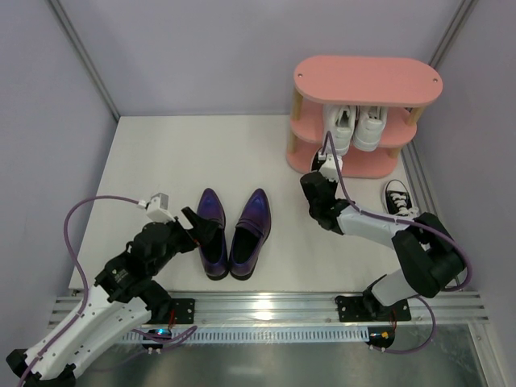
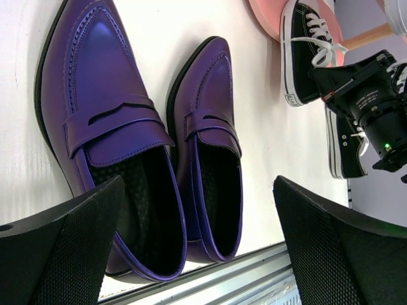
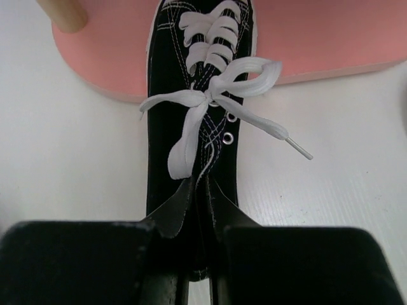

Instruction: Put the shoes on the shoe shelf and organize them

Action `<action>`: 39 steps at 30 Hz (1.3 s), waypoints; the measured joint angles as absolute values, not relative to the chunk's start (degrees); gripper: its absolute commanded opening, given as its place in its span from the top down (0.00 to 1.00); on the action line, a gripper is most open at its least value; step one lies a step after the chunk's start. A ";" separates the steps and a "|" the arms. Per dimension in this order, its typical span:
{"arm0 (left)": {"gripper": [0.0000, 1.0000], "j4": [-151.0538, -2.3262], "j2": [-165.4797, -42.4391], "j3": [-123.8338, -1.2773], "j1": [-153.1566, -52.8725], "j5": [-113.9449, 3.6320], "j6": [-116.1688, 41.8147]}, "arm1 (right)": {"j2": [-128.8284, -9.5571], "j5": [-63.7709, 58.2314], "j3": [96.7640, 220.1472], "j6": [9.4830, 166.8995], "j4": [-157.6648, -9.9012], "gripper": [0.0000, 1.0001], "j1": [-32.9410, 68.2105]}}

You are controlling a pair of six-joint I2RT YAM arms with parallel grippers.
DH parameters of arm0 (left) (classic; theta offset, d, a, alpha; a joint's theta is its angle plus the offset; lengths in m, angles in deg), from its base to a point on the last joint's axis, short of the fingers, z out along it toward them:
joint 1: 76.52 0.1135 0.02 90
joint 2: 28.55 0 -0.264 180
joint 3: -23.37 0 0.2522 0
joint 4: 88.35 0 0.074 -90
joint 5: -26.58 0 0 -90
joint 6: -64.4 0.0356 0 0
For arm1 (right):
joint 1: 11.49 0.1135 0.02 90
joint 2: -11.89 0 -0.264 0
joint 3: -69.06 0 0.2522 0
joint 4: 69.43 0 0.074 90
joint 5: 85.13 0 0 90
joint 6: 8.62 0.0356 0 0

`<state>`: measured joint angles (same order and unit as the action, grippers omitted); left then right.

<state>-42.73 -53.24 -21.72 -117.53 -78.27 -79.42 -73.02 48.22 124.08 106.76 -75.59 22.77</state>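
My right gripper [image 3: 202,267] is shut on the heel collar of a black canvas sneaker [image 3: 197,95]. The sneaker's toe rests on the bottom board of the pink shoe shelf [image 3: 318,38]. In the top view that gripper [image 1: 324,171] sits at the shelf's [image 1: 367,81] front left. The other black sneaker [image 1: 397,197] lies on the table to the right. Two white sneakers [image 1: 356,127] stand on the middle tier. Both purple loafers [image 1: 212,234] [image 1: 250,232] lie side by side, toes away. My left gripper [image 2: 198,190] hangs open over their heels without touching them.
A wooden post [image 3: 63,13] of the shelf stands left of the held sneaker. The right arm's wrist camera [image 2: 375,108] shows in the left wrist view. A metal rail [image 1: 266,305] runs along the near table edge; grey walls close in the back and sides.
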 measured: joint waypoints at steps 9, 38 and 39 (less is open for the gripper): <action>0.02 -42.47 -53.61 -21.72 -117.53 -78.44 -79.40 | -74.41 52.75 126.00 98.98 -69.87 0.96 22.13; 0.02 -42.49 -54.97 -21.72 -117.53 -78.40 -79.38 | -77.56 51.24 126.15 92.51 -63.05 0.27 18.03; 0.02 -42.51 -54.97 -21.72 -117.53 -78.40 -79.40 | -76.10 51.11 125.34 93.65 -63.37 0.27 18.13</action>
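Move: The right hand already pinches the heel of the black sneaker, its toe over the bottom shelf. That shelf's middle lies about 14 cm ahead, 5 cm to the right and 6 cm below. The left white shoe sits roughly 14 cm ahead, 4 cm right and 12 cm up; the other black sneaker is some 22 cm right and 4 cm back. From the left hand, the bottom shelf is about 30 cm ahead, 40 cm right and 15 cm below. Forward and to the right, the right hand slides the pinched sneaker about 4 cm deeper along the bottom shelf and 3 cm towards its middle, rising some 2 cm and rolling left side down by about 15 degrees. There the fingers open and let go of the heel, the hand then rolling partly back and starting to draw off back and up. ##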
